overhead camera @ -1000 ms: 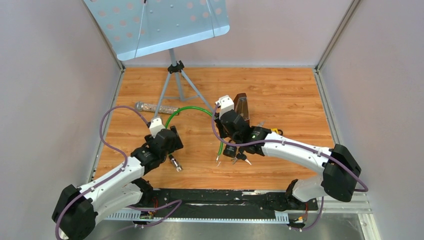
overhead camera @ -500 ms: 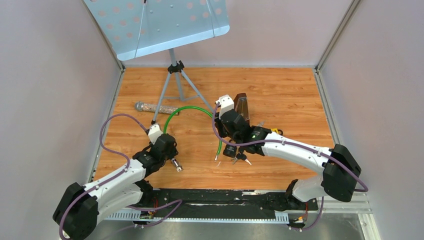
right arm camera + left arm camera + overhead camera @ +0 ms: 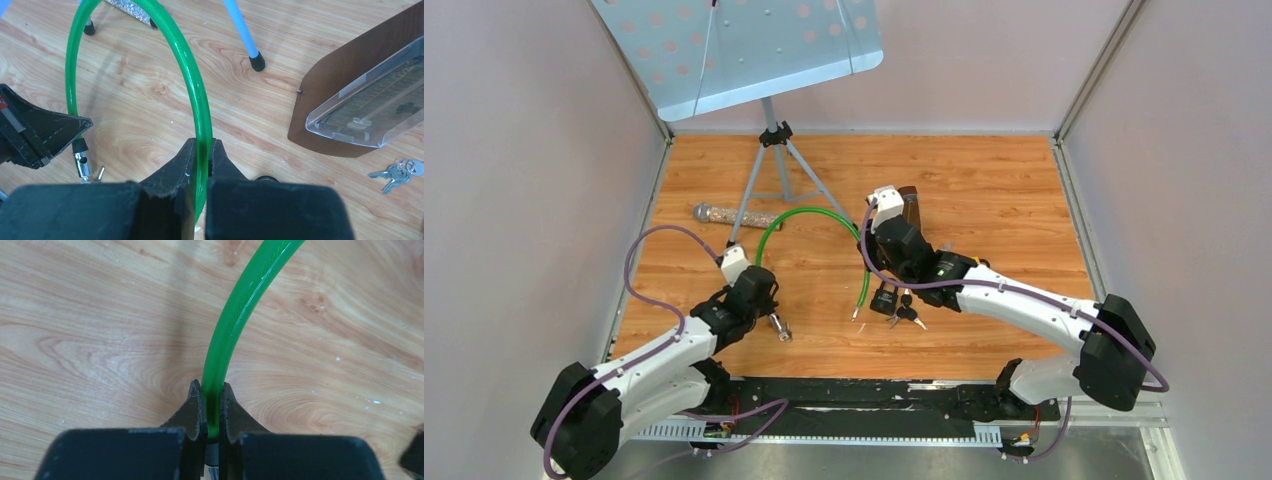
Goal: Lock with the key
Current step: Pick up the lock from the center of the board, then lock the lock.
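A green cable lock [image 3: 809,214] arcs over the wooden floor between my two grippers. My left gripper [image 3: 770,312] is shut on the cable [image 3: 235,315] just above its metal end piece [image 3: 779,328]; in the left wrist view the jaws [image 3: 213,390] pinch it tight. My right gripper [image 3: 870,262] is shut on the other leg of the cable [image 3: 192,85], which runs down between its fingers [image 3: 202,147]. The cable's free tip [image 3: 856,316] hangs below it. The key bunch [image 3: 908,314] lies on the floor beside a small black piece [image 3: 886,300]; the keys [image 3: 395,172] lie untouched.
A brown metronome [image 3: 909,200] with a clear cover [image 3: 360,100] stands just behind the right gripper. A music stand's tripod [image 3: 774,150] spreads its legs at the back, with a glittery microphone [image 3: 724,214] beside one leg. Grey walls close in the floor.
My left gripper came down toward the cable's metal end and shut on the cable. The right arm shifted slightly, still holding the cable.
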You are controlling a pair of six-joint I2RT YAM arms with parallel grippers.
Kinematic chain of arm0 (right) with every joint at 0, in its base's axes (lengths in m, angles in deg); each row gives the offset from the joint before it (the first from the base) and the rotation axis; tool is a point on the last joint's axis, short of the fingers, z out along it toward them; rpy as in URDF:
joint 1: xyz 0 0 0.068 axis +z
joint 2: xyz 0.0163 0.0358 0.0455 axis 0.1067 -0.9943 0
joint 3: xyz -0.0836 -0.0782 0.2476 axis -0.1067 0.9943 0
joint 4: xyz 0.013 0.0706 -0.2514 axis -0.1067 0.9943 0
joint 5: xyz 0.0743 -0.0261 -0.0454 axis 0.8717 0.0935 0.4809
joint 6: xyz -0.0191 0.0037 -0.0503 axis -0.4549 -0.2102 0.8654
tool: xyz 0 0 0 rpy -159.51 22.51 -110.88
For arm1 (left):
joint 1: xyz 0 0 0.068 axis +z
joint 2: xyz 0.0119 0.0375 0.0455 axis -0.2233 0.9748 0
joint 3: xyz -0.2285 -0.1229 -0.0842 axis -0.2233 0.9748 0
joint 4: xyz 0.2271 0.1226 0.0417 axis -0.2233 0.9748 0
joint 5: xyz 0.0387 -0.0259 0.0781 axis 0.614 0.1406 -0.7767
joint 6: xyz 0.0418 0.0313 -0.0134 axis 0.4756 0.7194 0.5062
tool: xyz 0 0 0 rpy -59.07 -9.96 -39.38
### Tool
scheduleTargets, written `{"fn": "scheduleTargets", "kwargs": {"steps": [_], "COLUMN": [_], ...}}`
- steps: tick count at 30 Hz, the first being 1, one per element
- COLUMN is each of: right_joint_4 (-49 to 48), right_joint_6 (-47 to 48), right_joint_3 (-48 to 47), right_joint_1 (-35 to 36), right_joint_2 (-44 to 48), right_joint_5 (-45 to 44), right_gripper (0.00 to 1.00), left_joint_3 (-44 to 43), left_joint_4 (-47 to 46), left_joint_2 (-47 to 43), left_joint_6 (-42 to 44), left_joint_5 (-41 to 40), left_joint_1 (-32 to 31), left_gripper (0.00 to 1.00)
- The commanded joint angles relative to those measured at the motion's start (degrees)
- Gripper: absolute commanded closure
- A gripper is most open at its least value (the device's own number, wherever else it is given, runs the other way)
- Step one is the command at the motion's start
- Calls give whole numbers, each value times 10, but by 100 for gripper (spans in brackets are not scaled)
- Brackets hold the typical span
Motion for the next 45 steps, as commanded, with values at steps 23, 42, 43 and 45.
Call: {"fn": "scheduleTargets", "kwargs": {"steps": [23, 42, 43, 45], "right_joint_4": [-53, -180, -190, -209], "right_joint_6": [-308, -265, -256, -249], "right_joint_3": [30, 85, 88, 94], "right_joint_1": [-5, 14, 14, 15], "right_joint_2": [-14, -24, -21, -12], "right_joint_5": [35, 43, 51, 68], "right_gripper": [89, 36, 38, 39], "left_joint_3": [-283, -338, -343, -353], "left_joint_4": [7, -22, -17, -8], "left_joint_2": [-189, -180, -176, -173], "left_joint_6": [336, 359, 357, 348], "left_joint_5": [52, 135, 135, 130], "left_joint_1": [3, 3, 3, 3], "left_gripper": [100, 100, 100, 100]}}
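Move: The green cable lock is already in both hands: the left grips just above its keyed metal end. Its plain tip is roughly 17 cm to the left hand's right, 3 cm back and 3 cm higher; the microphone is some 20 cm ahead and 6 cm left, 3 cm lower. From the right hand the tip hangs about 6 cm back, 1 cm left, 11 cm down; the metronome is 12 cm ahead, 8 cm right, 13 cm down. The cable lock's keyed end goes up with the left hand, which stays shut on it and climbs roughly 29 cm, tilting its fingers up about 40 degrees and turning them clockwise to the right. Meanwhile the right hand rolls its left side up some 20 degrees, tips downward, eases about 4 cm down and a little left and back, and opens wide around the cable. ##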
